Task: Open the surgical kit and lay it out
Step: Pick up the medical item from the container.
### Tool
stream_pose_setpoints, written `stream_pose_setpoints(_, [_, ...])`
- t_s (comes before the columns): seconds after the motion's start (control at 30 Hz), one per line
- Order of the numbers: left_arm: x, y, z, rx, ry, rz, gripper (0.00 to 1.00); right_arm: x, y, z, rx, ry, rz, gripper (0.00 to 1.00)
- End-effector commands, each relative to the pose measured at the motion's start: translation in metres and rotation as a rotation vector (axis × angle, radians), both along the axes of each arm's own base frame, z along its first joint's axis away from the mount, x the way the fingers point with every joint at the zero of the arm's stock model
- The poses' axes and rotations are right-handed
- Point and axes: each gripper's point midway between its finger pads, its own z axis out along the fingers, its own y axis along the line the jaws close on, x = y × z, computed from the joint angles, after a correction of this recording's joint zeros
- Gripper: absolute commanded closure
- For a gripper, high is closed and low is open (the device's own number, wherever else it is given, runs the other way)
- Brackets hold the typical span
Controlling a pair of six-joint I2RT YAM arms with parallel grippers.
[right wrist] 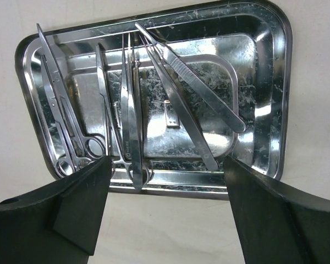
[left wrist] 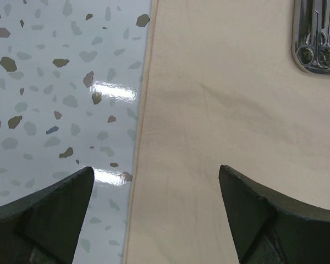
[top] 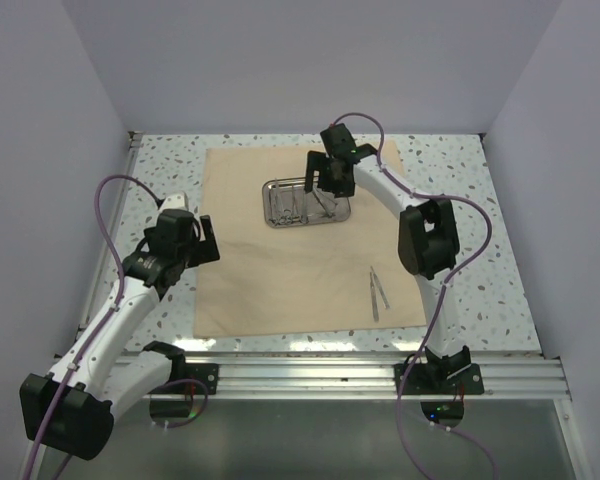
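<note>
The tan cloth wrap (top: pixel 280 270) lies spread flat on the table. On its far part sits the shiny steel tray (top: pixel 280 212) (right wrist: pixel 264 82), holding scissors (right wrist: pixel 59 124), ring-handled forceps (right wrist: pixel 105 104) and tweezers (right wrist: pixel 201 96). My right gripper (top: pixel 320 190) (right wrist: pixel 166 165) hovers open over the tray's near rim with nothing between its fingers. Two slim instruments lie apart on the cloth's near right. At the cloth's left edge (left wrist: pixel 146 110) my left gripper (top: pixel 195 240) (left wrist: pixel 155 168) stands open and empty. The tray's corner (left wrist: pixel 318 38) shows in the left wrist view.
The speckled tabletop (top: pixel 480 290) (left wrist: pixel 55 82) surrounds the cloth. Grey walls close the left, far and right sides. An aluminium rail (top: pixel 330 375) carrying both arm bases runs along the near edge.
</note>
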Motion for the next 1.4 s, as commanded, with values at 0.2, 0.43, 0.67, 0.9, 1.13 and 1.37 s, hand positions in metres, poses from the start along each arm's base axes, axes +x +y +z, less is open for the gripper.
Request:
stream_pose_setpoints(0.2, [0.004, -0.003, 0.010, -0.008, -0.051, -0.005, 0.00, 0.011, 0.004, -0.016, -0.035, 0.001, 0.036, 0.26])
stream_pose_setpoints(0.43, [0.004, -0.003, 0.010, -0.003, -0.050, -0.007, 0.00, 0.021, 0.002, -0.033, -0.081, 0.013, 0.027, 0.31])
stream_pose_setpoints(0.67, [0.004, -0.005, 0.009, -0.004, -0.045, -0.010, 0.00, 0.029, 0.001, -0.051, -0.111, 0.032, 0.009, 0.42])
stream_pose_setpoints(0.9, [0.005, -0.004, 0.009, -0.002, -0.049, -0.009, 0.00, 0.020, -0.009, -0.073, -0.225, 0.079, 0.010, 0.58])
stream_pose_setpoints(1.13, [0.004, -0.004, 0.010, -0.002, -0.053, -0.008, 0.00, 0.003, -0.010, -0.090, -0.277, 0.123, 0.027, 0.90])
stream_pose_setpoints(1.37, [0.004, -0.004, 0.010, -0.002, -0.050, -0.008, 0.00, 0.007, -0.001, -0.067, -0.226, 0.093, 0.043, 1.00])
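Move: The tweezers that the right fingers will close on lie in the tray about 4 cm ahead of the hand, 1 cm to its left and 6 cm below. The crossed tweezers lie 2 cm beyond them and 1 cm to their right. At the same depth, the upright bundle is some 4 cm to their left and the scissors about 9 cm. From the left hand, those tweezers are roughly 26 cm ahead, 31 cm right and 12 cm down. The right fingers come to pinch the pointed tweezers in the tray: the hand drops about 5 cm between the instruments, then slides some 3 cm forward, still sinking a little. The half-open fingers narrow along the way and shut on the tweezers from both sides, while the wrist rolls about 10 degrees, its left side dipping; then the hand stays there, keeping the pinch. ##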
